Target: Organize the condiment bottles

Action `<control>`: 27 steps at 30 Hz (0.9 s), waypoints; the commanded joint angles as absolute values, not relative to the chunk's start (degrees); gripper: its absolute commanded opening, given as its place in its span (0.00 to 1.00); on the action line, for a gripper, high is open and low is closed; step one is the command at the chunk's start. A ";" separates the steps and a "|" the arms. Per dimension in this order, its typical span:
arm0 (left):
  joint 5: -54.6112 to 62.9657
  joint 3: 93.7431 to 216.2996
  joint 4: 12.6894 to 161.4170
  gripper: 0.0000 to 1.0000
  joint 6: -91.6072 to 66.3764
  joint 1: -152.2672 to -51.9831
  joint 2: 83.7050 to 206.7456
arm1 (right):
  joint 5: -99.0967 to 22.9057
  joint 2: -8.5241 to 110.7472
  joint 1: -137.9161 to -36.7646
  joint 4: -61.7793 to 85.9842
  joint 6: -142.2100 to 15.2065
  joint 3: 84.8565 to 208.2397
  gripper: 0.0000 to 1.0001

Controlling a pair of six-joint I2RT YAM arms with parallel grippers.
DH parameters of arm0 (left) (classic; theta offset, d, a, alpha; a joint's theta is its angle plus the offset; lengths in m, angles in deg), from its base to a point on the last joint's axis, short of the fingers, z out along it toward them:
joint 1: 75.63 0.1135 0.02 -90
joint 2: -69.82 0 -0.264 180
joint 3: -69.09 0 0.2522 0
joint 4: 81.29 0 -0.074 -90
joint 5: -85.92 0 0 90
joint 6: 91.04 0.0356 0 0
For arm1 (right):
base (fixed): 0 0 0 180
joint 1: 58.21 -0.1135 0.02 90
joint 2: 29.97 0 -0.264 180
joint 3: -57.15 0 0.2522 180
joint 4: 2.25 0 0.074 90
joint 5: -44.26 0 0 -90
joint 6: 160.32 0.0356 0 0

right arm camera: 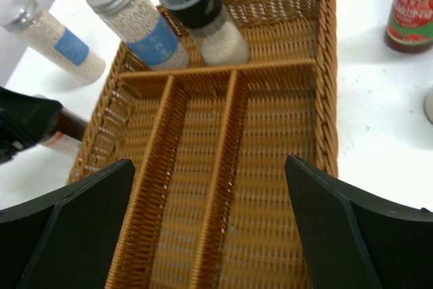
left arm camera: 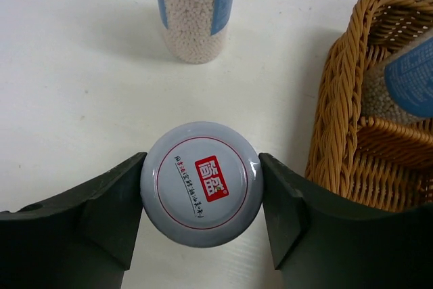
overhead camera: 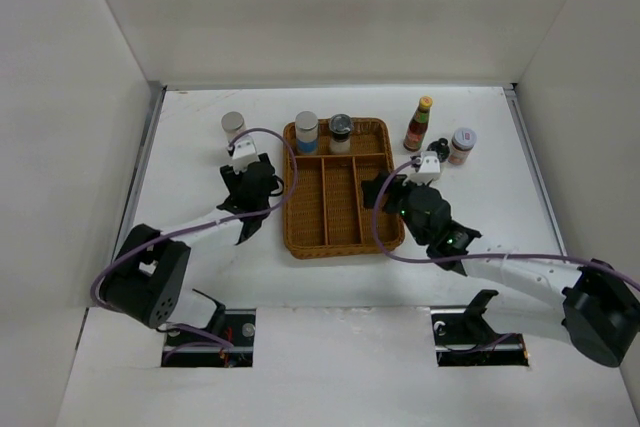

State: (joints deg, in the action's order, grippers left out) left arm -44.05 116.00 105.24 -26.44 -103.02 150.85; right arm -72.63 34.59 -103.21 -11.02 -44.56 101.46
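My left gripper (left arm camera: pixel 201 187) is shut on the grey-lidded shaker (left arm camera: pixel 201 183), both fingers pressing its lid, just left of the wicker tray (left arm camera: pixel 338 120). A white silver-capped jar (left arm camera: pixel 195 8) stands beyond it on the table. In the tray's far compartment (overhead camera: pixel 365 133) stand another white jar (overhead camera: pixel 307 130) and the black-capped bottle (overhead camera: pixel 340 132). My right gripper (right arm camera: pixel 208 167) hangs open over the tray's long compartments, holding nothing. The dark-red sauce bottle (overhead camera: pixel 419 124) and the white-lidded shaker (overhead camera: pixel 461 145) stand right of the tray.
The tray (right arm camera: pixel 230 167) has three long compartments with raised dividers. White walls close the table on the left, back and right. My left gripper (overhead camera: pixel 262 179) sits close to the tray's left rim, and my right gripper (overhead camera: pixel 376 190) reaches in from the tray's right side.
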 commanded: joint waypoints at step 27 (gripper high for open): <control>-45.30 136.91 112.19 0.32 -19.05 -117.77 163.24 | -72.02 27.86 -98.95 -21.01 -41.22 93.15 1.00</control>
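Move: The left hand already grips the white-lidded bottle near its top; it is to go to the far end of the basket's left compartment, about 14 cm to the right, 3 cm ahead and some 6 cm lower. The basket jar with the blue label stands roughly 9 cm ahead and 13 cm right, the black-capped grinder 9 cm ahead and 20 cm right, the table jar 8 cm ahead and 3 cm left. From the right hand that compartment end lies about 14 cm ahead, 18 cm left and 14 cm below. Keeping its grip on the bottle, the left hand draws back a touch as it lifts steeply, climbing about 13 cm while swinging some 14 cm to the right over the basket's left wall and turning about 15 degrees clockwise. Past the top of the arc it eases a few centimetres forward and sinks about 11 cm, lowering the bottle into the far end of the left compartment just short of the basket jar, while the empty right hand, fingers still wide open, edges about 3 cm to the right. ##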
